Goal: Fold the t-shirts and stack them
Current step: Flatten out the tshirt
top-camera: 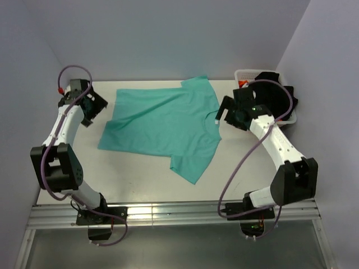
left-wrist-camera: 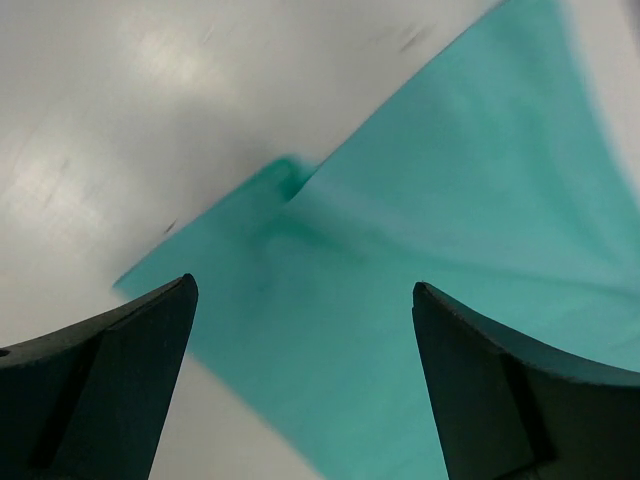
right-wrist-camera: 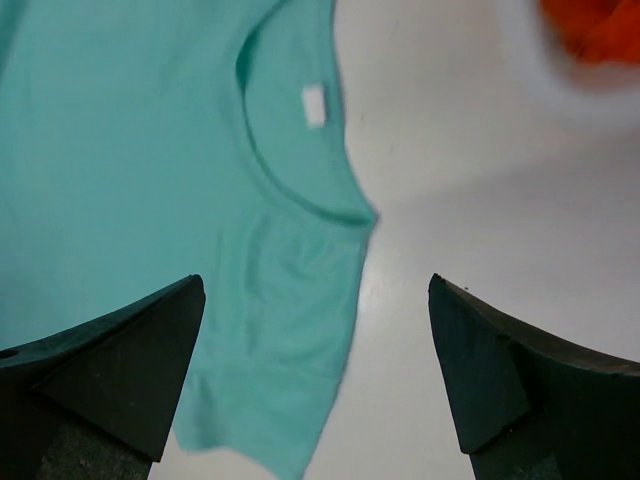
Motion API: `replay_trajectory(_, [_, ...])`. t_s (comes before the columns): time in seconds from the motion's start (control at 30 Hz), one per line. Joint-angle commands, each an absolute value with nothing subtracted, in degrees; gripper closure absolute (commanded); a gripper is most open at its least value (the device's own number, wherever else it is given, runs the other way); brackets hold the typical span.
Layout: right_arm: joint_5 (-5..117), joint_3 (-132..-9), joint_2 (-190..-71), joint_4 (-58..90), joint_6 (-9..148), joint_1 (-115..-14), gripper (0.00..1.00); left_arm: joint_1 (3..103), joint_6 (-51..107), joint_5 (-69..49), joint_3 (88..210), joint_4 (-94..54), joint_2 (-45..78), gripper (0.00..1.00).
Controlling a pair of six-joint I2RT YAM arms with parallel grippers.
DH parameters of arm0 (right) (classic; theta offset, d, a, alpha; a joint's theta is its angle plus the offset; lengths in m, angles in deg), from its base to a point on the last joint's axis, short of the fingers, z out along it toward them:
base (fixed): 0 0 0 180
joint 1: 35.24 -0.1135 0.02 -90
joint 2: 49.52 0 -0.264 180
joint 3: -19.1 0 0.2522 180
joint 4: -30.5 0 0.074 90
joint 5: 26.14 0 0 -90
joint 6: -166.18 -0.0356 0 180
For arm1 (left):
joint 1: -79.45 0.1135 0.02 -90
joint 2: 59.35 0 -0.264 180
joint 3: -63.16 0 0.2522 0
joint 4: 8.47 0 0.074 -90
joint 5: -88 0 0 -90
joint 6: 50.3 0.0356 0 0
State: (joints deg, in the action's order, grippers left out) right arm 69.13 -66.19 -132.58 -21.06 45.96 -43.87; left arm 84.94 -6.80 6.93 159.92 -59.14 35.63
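Observation:
A teal-green t-shirt [top-camera: 162, 120] lies spread flat on the white table, neck toward the right, with a small white neck label [right-wrist-camera: 314, 104]. My left gripper [top-camera: 96, 106] hovers at the shirt's left hem, open, and nothing is between its fingers [left-wrist-camera: 120, 370]; a hem corner of the teal shirt [left-wrist-camera: 430, 250] shows below it. My right gripper [top-camera: 224, 114] is open beside the collar and sleeve of the teal shirt [right-wrist-camera: 120, 150], holding nothing. A black t-shirt [top-camera: 277, 95] and an orange-red one [top-camera: 242, 84] sit in the basket.
A white slotted basket [top-camera: 247, 74] stands at the back right corner, behind my right arm. The orange-red cloth [right-wrist-camera: 595, 25] shows blurred at the top right of the right wrist view. Grey walls close in the table on the left, back and right.

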Motion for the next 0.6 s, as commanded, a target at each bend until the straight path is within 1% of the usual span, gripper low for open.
replay_trajectory(0.0, [64.5,-58.8,-125.1,-21.0,43.8,-47.6,0.0,85.1,-4.2,6.5,149.9,-62.9,30.8,0.05])
replay_trajectory(0.03, [62.1,-57.6,-123.6,-21.7,43.5,-49.8,0.0,84.6,-4.2,6.4,145.7,-63.0,27.3,0.05])
replay_trajectory(0.13, [59.1,-51.8,-117.6,-21.8,41.4,-55.6,0.0,84.6,-4.4,5.3,138.1,-63.0,22.7,0.04])
replay_trajectory(0.27, [57.9,-43.4,-109.9,-21.4,36.9,-60.5,0.0,84.3,-6.3,3.8,131.3,-62.9,16.4,0.05])
replay_trajectory(0.37, [57.7,-39.2,-105.7,-23.4,32.8,-61.3,0.0,83.8,-6.2,4.5,129.0,-64.3,14.3,0.05])
replay_trajectory(0.47, [56.0,-32.8,-101.7,-22.5,29.3,-62.2,0.0,83.6,-5.0,4.9,127.9,-64.0,14.0,0.05])
replay_trajectory(0.57, [54.8,-29.1,-101.2,-20.0,26.4,-64.0,0.0,83.7,-3.5,3.0,128.2,-64.0,15.3,0.05])
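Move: Behind and below the left hand lies the t-shirt's near left corner, about 14 cm back, 2 cm left and 16 cm down; the wrinkle at its left edge is some 3 cm ahead and 5 cm right of this hand, equally low. For the right hand, the near sleeve's tip lies roughly 24 cm back, 17 cm left and 16 cm down. The collar tag is 8 cm ahead and 6 cm left of that hand, the basket about 17 cm ahead and 18 cm right. Drawing back over the table with empty, open fingers, both hands sink towards the shirt's near edge. The left goes about 16 cm back and 9 cm down to above the near left corner, tipping its fingers more steeply down, then eases to a stop. The right sweeps some 19 cm back, first also leftwards and then dropping more, towards the sleeve tip, rolling its left side up and turning counter-clockwise; neither touches cloth. ##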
